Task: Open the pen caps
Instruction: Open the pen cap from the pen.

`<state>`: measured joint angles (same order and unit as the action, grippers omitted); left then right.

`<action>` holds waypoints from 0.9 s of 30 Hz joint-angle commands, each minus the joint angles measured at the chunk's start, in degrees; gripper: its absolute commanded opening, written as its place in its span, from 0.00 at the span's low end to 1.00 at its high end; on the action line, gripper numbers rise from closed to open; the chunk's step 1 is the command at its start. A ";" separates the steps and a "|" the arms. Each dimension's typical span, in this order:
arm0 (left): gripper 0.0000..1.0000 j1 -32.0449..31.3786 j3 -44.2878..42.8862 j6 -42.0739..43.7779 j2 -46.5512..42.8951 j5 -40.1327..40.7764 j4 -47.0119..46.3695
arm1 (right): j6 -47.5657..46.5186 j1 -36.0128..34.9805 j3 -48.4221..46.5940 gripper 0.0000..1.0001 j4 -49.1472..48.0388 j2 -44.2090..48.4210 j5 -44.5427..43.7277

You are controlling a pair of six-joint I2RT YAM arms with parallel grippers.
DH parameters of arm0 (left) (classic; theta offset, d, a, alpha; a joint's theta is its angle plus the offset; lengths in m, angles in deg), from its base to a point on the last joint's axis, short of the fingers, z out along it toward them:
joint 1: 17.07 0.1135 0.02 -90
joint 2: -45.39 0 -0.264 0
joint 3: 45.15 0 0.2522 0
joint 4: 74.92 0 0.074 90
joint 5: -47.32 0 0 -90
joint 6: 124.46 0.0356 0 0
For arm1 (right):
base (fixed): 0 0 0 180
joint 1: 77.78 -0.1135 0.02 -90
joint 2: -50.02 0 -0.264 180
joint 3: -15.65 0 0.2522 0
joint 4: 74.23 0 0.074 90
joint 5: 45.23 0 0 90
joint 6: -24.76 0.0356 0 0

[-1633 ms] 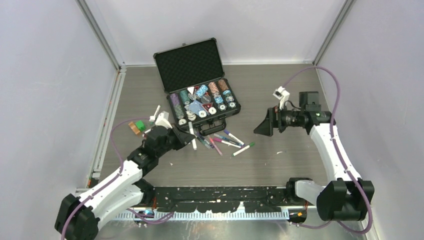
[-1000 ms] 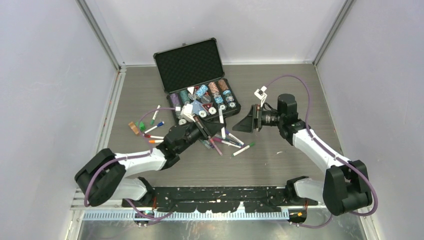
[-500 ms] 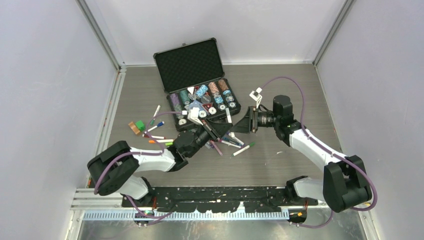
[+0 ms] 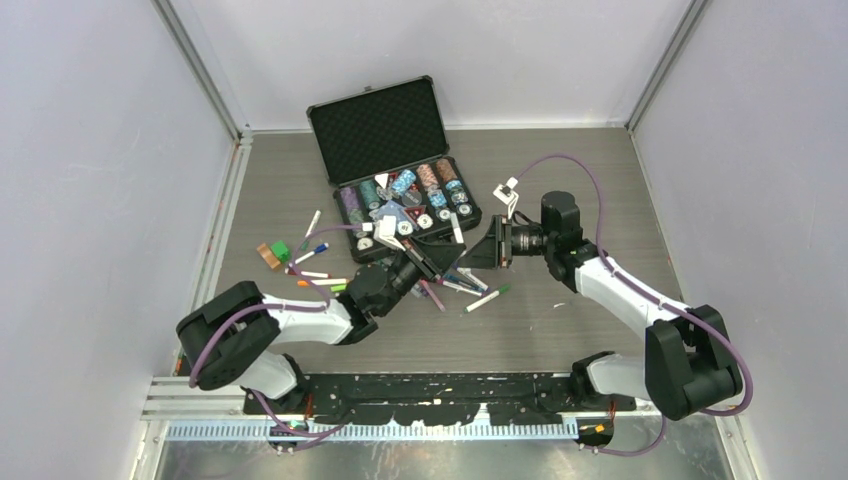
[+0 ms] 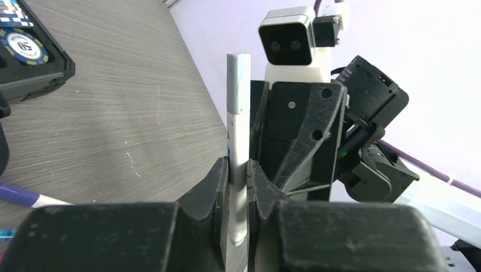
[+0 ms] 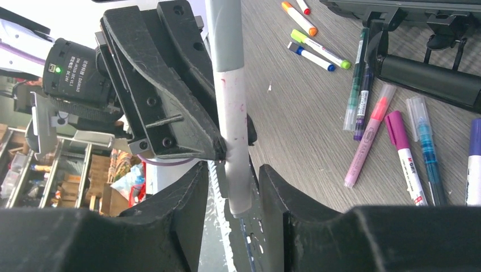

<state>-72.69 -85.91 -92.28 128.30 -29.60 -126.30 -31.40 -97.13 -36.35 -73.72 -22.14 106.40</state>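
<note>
My left gripper [image 5: 238, 170] is shut on a white pen [image 5: 237, 136] with a grey cap [image 5: 238, 79], and holds it above the table in front of the case. In the top view the left gripper [image 4: 440, 255] and the right gripper [image 4: 478, 252] meet at this pen [image 4: 457, 231]. The right gripper [image 6: 235, 181] stands open around the pen's white end [image 6: 233, 141], with a gap showing on each side. Several other pens [image 4: 450, 285] lie on the table below the grippers, and more pens [image 4: 315, 272] lie to the left.
An open black case [image 4: 385, 125] with striped poker chips [image 4: 420, 190] stands just behind the grippers. Small orange and green pieces [image 4: 274, 252] lie at the left. Pink, purple and blue pens [image 6: 397, 141] lie beside the right gripper. Grey walls close in three sides.
The right arm has come left to the held pen and its jaws have narrowed around the pen's end. The left arm brought the pen to the middle and now holds still.
</note>
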 commanded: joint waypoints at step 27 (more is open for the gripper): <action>0.73 4.64 -0.46 -2.72 -7.08 -6.64 4.78 | -13.70 -0.49 -5.71 0.00 12.90 0.30 6.94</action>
<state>-71.16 -85.36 -94.09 125.13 -30.97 -127.17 -40.99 -97.18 -39.30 -62.97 -22.62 108.63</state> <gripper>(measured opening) 0.717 0.208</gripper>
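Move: The left hand already holds the capped white pen upright, its middle about 2 cm above and 1 cm ahead of that hand. From the half-open right fingers around its lower end, the pen's middle is some 4 cm up, 2 cm ahead and 1 cm left. On the table, roughly 17 cm below the right hand, the green-capped pen lies 8 cm back and 5 cm right, and the poker chip case 10 cm ahead and 11 cm left. Right fingers shut on the lower end of the white pen and pinch it while the left still holds it higher up. Only then do the left fingers open wide and let go, and that hand lifts about 2 cm while shifting nearly 2 cm left; the right keeps its grip, easing about 1 cm back and slightly down. ##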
